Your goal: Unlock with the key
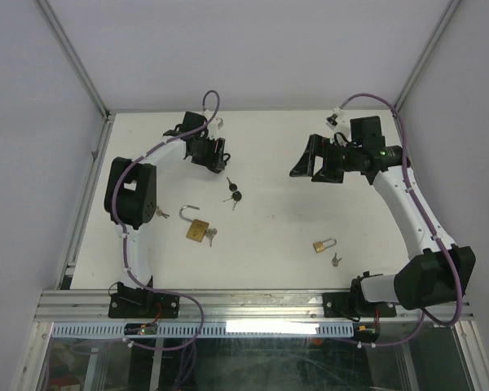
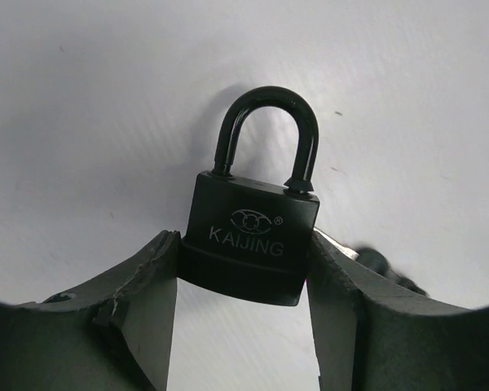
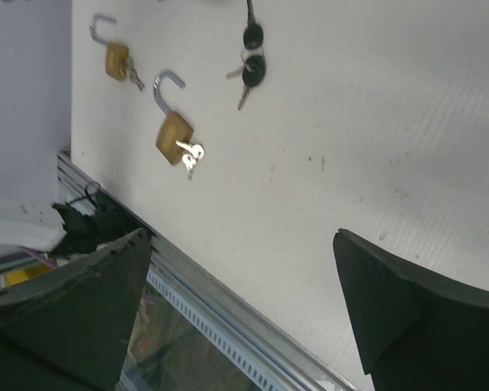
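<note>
A black padlock marked KAIJING, shackle closed, is held just above the white table. My left gripper is shut on its body, one finger against each side. In the top view that gripper is at the back left and hides part of the padlock. A blurred key pokes out behind the right finger. Black-headed keys lie on the table just in front of the left gripper. My right gripper hangs open above the table's middle right, holding nothing.
A brass padlock with its shackle open and a key in it lies left of centre. A smaller brass padlock and a loose key lie near the front right. Another brass padlock lies beside the left arm. The metal front rail borders the table.
</note>
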Robot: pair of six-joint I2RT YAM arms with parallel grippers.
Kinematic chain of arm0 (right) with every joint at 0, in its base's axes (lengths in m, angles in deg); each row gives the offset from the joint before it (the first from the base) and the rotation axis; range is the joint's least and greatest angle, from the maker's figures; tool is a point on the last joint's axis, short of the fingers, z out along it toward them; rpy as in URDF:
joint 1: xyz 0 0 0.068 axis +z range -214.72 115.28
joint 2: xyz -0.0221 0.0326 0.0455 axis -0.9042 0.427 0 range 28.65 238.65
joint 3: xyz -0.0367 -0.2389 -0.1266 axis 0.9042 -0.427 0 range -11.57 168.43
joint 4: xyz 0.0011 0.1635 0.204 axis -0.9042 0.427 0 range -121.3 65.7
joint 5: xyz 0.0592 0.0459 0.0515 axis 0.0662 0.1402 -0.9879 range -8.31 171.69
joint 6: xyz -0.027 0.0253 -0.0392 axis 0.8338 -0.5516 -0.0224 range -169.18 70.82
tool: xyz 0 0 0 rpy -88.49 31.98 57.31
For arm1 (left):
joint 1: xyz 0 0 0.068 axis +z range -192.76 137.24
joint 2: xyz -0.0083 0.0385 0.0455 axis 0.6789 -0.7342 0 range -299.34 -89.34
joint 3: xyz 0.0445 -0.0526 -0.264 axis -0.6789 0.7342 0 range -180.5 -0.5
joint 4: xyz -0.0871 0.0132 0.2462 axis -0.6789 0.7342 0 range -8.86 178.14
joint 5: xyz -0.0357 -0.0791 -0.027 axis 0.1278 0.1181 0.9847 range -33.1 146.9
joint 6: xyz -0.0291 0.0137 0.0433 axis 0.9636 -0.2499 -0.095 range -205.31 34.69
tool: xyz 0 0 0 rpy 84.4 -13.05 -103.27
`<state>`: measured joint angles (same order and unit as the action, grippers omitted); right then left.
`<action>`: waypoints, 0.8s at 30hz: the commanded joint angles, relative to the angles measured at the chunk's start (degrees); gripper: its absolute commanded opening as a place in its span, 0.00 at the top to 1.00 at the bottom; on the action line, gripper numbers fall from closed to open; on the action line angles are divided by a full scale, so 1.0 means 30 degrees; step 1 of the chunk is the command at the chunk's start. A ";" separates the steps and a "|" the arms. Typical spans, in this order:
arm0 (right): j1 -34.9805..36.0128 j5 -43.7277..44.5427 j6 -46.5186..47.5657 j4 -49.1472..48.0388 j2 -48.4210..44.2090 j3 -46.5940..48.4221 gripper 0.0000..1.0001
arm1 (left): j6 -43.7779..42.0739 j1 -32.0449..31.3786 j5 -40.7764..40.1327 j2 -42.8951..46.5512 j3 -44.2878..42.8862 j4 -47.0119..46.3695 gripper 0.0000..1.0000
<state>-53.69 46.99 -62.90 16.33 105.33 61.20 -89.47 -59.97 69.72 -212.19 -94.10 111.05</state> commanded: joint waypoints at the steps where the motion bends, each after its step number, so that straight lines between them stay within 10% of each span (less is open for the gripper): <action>1: 0.0102 0.0595 -0.3858 -0.3751 -0.1521 0.1390 0.07 | 0.4688 -0.0255 0.2844 0.6709 0.1741 -0.5104 1.00; 7: 0.3443 0.4575 -0.8746 -1.2174 -0.1788 0.1634 0.23 | 0.9038 -0.2132 0.2306 1.2445 0.5937 -1.1232 1.00; 18: 0.6666 0.6530 -1.0239 -1.5195 0.1435 0.3959 0.21 | 1.0778 -0.4780 0.1255 1.3520 0.7229 -1.4656 1.00; 24: 0.6821 0.8188 -1.0427 -1.5234 0.0775 0.2629 0.62 | 0.9855 -0.4969 0.1960 1.3520 0.7258 -1.5540 1.00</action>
<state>-34.28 69.55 -91.81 -22.38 110.17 69.57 -59.57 -74.37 74.90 -172.96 -71.15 73.85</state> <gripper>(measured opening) 0.473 0.546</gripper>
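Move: About 27 cm to the left hand's right, some 18 cm nearer the base and 18 cm higher, waits the open right gripper, to which the black padlock already in the left fingers is taken. The black keys lie about 7 cm back and 4 cm right of the left hand, the open brass padlock roughly 17 cm back and 6 cm left, both about 3 cm lower. From the right hand the black padlock is some 18 cm ahead, 27 cm left and 19 cm below. Rising steeply from the table, the left hand keeps its grip and carries the black padlock up nearly 30 cm while going right and back, its fingers swinging from steeply down to nearly level. The right hand climbs to meet it, going left and forward, levels its fingers, then dips about 3 cm with them straddling the shackle end and closing to about half. ##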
